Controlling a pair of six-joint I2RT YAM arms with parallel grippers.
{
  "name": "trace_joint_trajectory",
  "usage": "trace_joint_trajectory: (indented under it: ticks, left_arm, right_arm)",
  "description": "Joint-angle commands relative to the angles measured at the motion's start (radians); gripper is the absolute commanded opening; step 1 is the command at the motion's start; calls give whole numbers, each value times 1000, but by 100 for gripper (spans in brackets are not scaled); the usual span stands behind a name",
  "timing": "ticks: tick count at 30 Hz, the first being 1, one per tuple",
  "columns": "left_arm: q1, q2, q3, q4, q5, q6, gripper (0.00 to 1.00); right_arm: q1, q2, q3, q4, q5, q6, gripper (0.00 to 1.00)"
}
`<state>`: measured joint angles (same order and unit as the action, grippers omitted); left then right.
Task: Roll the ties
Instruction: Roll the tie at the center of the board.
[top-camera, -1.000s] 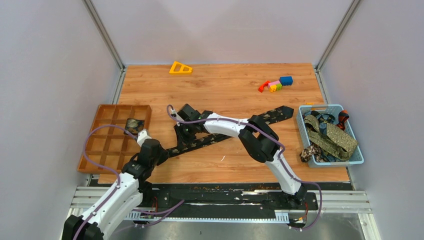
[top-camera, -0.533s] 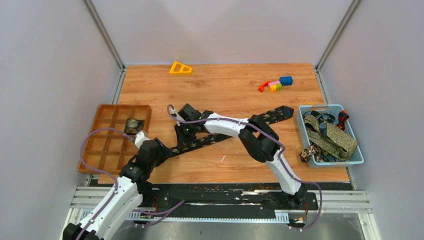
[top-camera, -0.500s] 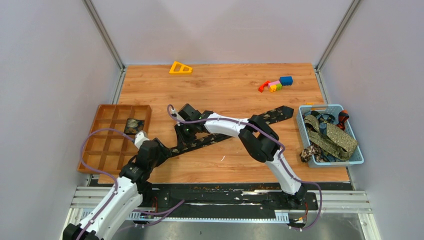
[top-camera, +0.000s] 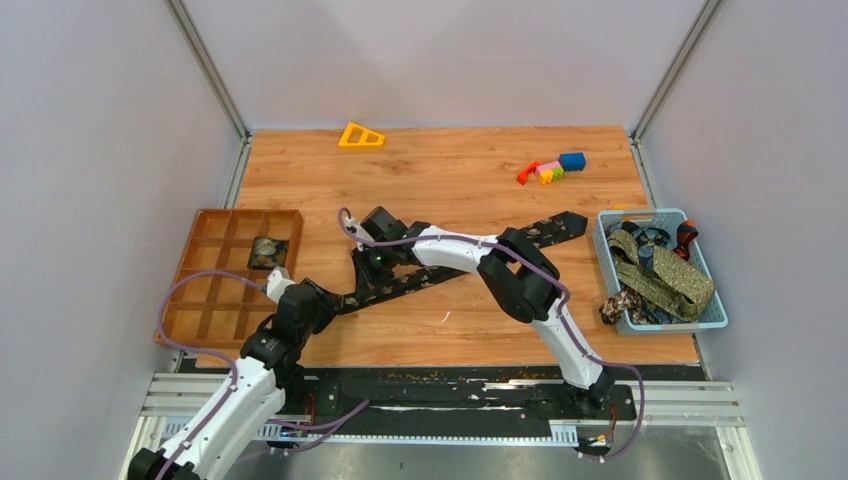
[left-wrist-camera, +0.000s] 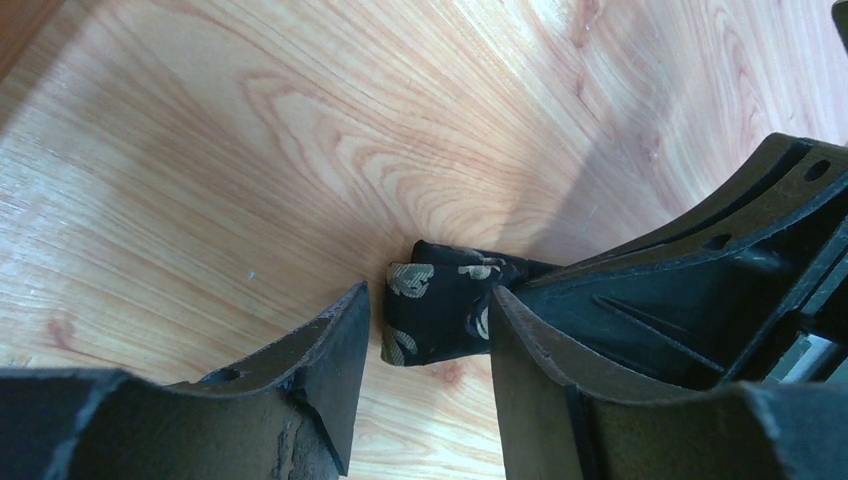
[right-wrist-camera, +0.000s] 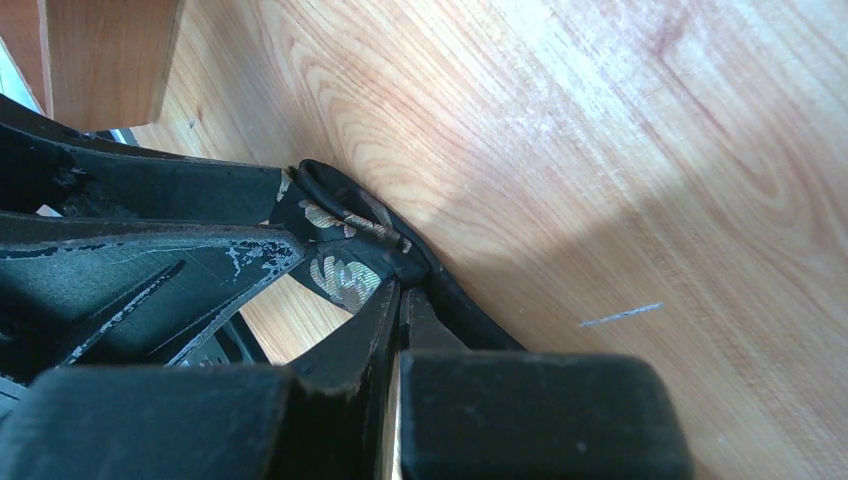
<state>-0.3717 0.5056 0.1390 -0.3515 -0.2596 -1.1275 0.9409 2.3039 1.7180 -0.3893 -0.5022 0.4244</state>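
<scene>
A black tie (top-camera: 470, 258) with pale speckles lies diagonally across the wooden table. Its narrow end is folded into a small bundle (left-wrist-camera: 440, 310) near the left side. My left gripper (left-wrist-camera: 425, 305) stands open around that bundle; the right finger (left-wrist-camera: 520, 340) touches the fabric and the left finger (left-wrist-camera: 335, 340) is just clear of it. In the top view the left gripper (top-camera: 325, 300) sits at the tie's near-left end. My right gripper (right-wrist-camera: 400, 285) is shut on the tie (right-wrist-camera: 340, 270) a little further along, reaching over from the right (top-camera: 368, 270).
A brown compartment tray (top-camera: 200, 300) stands at the left with a rolled tie (top-camera: 265, 250) in one cell. A blue basket (top-camera: 715, 320) at the right holds several loose ties (top-camera: 660, 275). A yellow triangle (top-camera: 360, 135) and coloured blocks (top-camera: 550, 170) lie at the back.
My left gripper has let go of the folded end, opened, and drawn back slightly toward the near left. The right arm has stayed put on the tie.
</scene>
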Motion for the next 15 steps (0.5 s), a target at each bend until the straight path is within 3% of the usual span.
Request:
trace_joint_trajectory:
  ticks: [1, 9, 12, 15]
  left_arm:
    - [2, 19, -42, -4, -1, -57, 55]
    - [2, 20, -62, 18, -19, -57, 47]
    - [2, 13, -76, 48, -15, -46, 28]
    - [2, 11, -74, 61, -20, -19, 16]
  right_arm:
    - [-4, 9, -35, 2, 43, -20, 0]
    - [-8, 11, -48, 15, 35, -18, 0]
    - [-9, 10, -45, 17, 32, -17, 0]
    - [-10, 5, -41, 16, 28, -17, 0]
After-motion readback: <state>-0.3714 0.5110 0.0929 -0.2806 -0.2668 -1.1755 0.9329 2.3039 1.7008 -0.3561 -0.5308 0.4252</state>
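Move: The folded end of the dark tie lies just under the left fingertips, about 1 cm ahead and 1 cm below, between the open fingers. The rolled tie in the wooden tray is some 14 cm to that hand's left and 11 cm farther out; the tray's middle is about 22 cm left and 6 cm ahead. From the right hand, which already grips the tie, the folded end is about 4 cm left, 2 cm back. The left fingers close from about half open to pinch the tie's folded end between their tips, after the hand eases barely 0.5 cm forward and then sinks roughly 0.5 cm onto the fold. The right hand stays put beside it, fingers still shut on the tie, holding it against the table. ##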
